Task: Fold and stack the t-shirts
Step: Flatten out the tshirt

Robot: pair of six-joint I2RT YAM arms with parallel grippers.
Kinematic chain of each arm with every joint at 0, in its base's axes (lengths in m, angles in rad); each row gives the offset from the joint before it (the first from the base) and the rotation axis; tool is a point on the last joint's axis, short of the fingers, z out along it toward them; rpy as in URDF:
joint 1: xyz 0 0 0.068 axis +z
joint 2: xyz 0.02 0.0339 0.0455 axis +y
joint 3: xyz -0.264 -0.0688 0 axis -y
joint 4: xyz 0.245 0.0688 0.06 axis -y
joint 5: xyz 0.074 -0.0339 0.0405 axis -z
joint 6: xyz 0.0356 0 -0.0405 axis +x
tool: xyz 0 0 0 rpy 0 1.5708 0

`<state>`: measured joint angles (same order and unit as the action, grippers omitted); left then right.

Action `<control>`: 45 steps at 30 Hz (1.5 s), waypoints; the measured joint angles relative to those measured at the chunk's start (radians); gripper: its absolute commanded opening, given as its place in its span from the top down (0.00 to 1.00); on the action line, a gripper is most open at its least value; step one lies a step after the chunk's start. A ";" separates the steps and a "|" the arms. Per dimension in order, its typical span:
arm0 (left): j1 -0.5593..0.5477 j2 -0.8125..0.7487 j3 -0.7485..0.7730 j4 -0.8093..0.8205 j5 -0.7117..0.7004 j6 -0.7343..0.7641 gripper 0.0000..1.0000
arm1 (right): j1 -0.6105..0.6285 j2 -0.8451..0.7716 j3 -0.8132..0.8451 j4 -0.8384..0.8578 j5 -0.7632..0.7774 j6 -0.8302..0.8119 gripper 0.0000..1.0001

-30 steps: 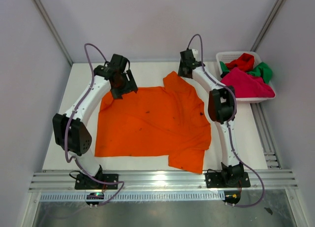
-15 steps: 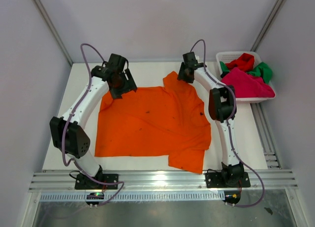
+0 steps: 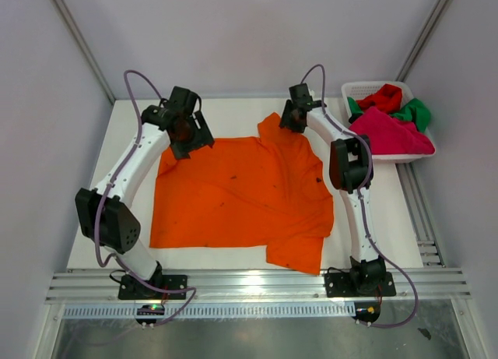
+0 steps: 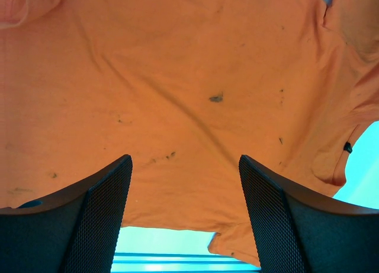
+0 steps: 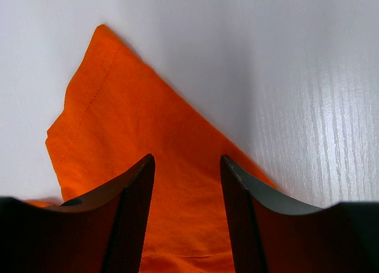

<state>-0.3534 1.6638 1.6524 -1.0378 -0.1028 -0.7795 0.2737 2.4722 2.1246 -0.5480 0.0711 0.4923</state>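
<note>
A bright orange t-shirt (image 3: 241, 195) lies spread on the white table (image 3: 226, 110), with one sleeve pointing to the far side and its far left corner folded. My left gripper (image 3: 189, 143) hovers over the shirt's far left corner, open. In the left wrist view the orange cloth (image 4: 195, 77) fills the frame and nothing sits between the open gripper (image 4: 185, 160). My right gripper (image 3: 290, 123) hangs over the far sleeve (image 5: 118, 143), and the right gripper (image 5: 187, 157) is open and empty there. The red (image 3: 383, 96), green (image 3: 416, 111) and magenta-pink (image 3: 389, 133) t-shirts lie crumpled in the basket.
A white lattice basket (image 3: 354, 90) stands at the far right corner of the table. A metal rail (image 3: 257, 285) runs along the near edge by the arm bases. Grey walls close in the left, right and far sides.
The left arm's elbow has swung a little to the left and both gripper heads have shifted slightly. The orange shirt lies as before.
</note>
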 measured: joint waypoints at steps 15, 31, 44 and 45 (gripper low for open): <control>0.000 -0.020 0.000 -0.035 -0.013 -0.002 0.25 | -0.010 -0.010 -0.015 -0.023 0.019 0.106 0.48; 0.000 -0.056 -0.002 -0.035 -0.023 -0.001 0.24 | -0.016 -0.217 -0.346 -0.021 0.110 0.131 0.48; 0.000 -0.055 -0.016 -0.016 -0.004 0.001 0.25 | -0.016 -0.269 -0.424 0.116 0.104 0.032 0.48; 0.000 -0.055 -0.017 -0.014 -0.002 0.001 0.25 | -0.016 -0.269 -0.413 0.127 0.103 0.024 0.48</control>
<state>-0.3534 1.6085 1.6356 -1.0519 -0.1047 -0.7784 0.2577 2.2032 1.7119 -0.4213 0.1741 0.5163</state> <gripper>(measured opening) 0.755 0.521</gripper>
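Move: The right sleeve of the orange t-shirt lies right under the right hand's half-open fingers, its middle about 3 cm back, 4 cm to the left and 1 cm below them. Its cuff is some 8 cm left and 4 cm ahead. The shirt's body centres roughly 24 cm back and 15 cm left, and the basket stands about 31 cm to the right, 2 cm ahead. From the left hand, the sleeve is around 19 cm ahead, 21 cm right and 19 cm below. Back towards its base and to the right, the right hand sweeps about 7 cm and 4 cm, staying low and dragging the sleeve cloth under its fingertips in from the far table edge. The wrist turns some 10 degrees clockwise on the way; then the hand rises about 2 cm, easing forward a little. The fingers stay half open. ##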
